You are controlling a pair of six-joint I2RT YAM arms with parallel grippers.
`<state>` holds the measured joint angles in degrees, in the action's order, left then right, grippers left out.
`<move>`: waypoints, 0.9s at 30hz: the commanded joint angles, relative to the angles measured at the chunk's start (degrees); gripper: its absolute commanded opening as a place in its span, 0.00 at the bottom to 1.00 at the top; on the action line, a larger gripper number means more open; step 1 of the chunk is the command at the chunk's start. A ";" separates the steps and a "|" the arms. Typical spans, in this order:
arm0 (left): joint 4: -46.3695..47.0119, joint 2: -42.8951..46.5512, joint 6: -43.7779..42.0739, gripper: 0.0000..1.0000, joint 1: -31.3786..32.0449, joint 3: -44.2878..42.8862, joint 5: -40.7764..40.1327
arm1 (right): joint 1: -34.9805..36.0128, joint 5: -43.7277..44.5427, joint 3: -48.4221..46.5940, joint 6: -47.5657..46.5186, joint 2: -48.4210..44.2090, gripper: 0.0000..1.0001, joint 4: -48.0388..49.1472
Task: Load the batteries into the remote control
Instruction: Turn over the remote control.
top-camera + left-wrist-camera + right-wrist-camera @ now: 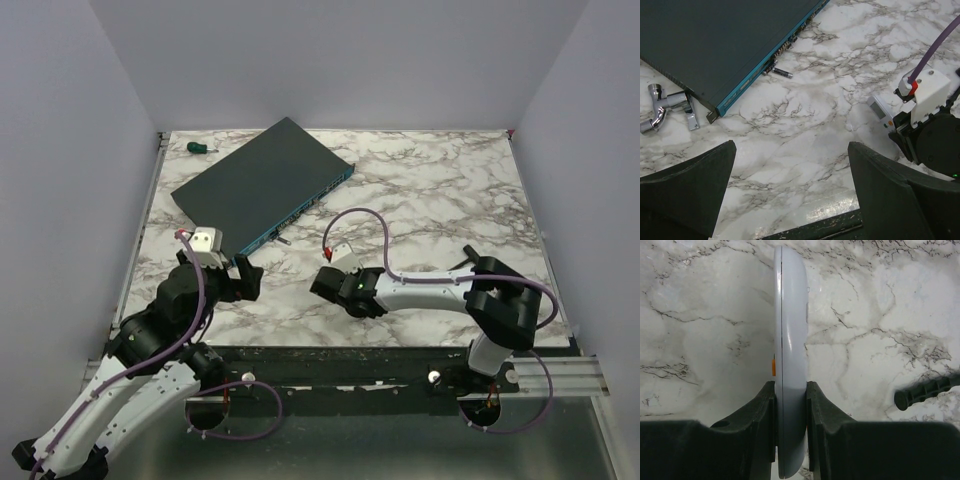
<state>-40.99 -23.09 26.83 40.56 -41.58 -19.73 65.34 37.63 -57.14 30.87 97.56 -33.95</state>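
The white remote control (790, 315) stands on edge between the pads of my right gripper (790, 390), which is shut on its lower half; an orange mark shows on its left side. In the left wrist view, the remote control (880, 112) shows its pale display window beside the right wrist. One battery (782, 73) lies on the marble close to the edge of the dark box. My left gripper (791, 147) hangs open over bare marble near the table's front edge, holding nothing. From above, the left gripper (245, 280) and right gripper (325, 282) face each other.
A large flat dark network box (260, 185) lies at the back left. A chrome pipe fitting (665, 107) rests by its near corner. A green screwdriver (200, 147) lies at the far left corner. A black ribbed handle (925, 390) lies right of the remote control.
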 commanded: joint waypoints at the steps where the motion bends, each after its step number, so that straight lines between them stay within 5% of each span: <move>1: 0.80 1.01 -0.02 0.99 -0.35 0.60 -1.49 | 1.57 3.62 -1.69 2.27 2.46 0.06 -2.23; 8: 1.13 0.14 -0.24 0.99 -0.35 0.65 -0.21 | 4.03 5.95 -2.39 5.64 4.46 0.05 -3.74; 13: 2.18 -1.97 3.12 0.99 -0.36 -0.04 2.93 | 6.76 5.74 1.11 2.78 -2.71 0.01 2.54; 27: 12.63 -4.16 33.14 0.98 -0.36 0.82 19.18 | 17.53 2.45 10.26 -16.19 -26.73 0.01 21.46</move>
<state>-35.55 -27.73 48.31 40.56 -42.94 -8.99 80.77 39.53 -47.92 20.60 73.93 -18.70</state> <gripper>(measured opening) 0.980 0.289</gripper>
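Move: The remote is already pinched in the right fingers, its middle lying about 7 cm ahead of the open left gripper, 19 cm to its right and 17 cm lower. From the right hand, that left gripper is some 20 cm to the left, 3 cm back and 19 cm up. Near table height, the loose battery lies about 12 cm ahead and 14 cm left of the right hand, and the hammer about 4 cm ahead and 21 cm to its right. Up first of all, and also left and back towards the left gripper: after a slow start the right hand lifts the still-pinched remote about 10 cm, its wrist turning some 30 degrees so the fingers swing round leftward. Late on, the left hand comes about 5 cm right to meet it, fingers still wide open, rising slightly and rolling its left side down. ##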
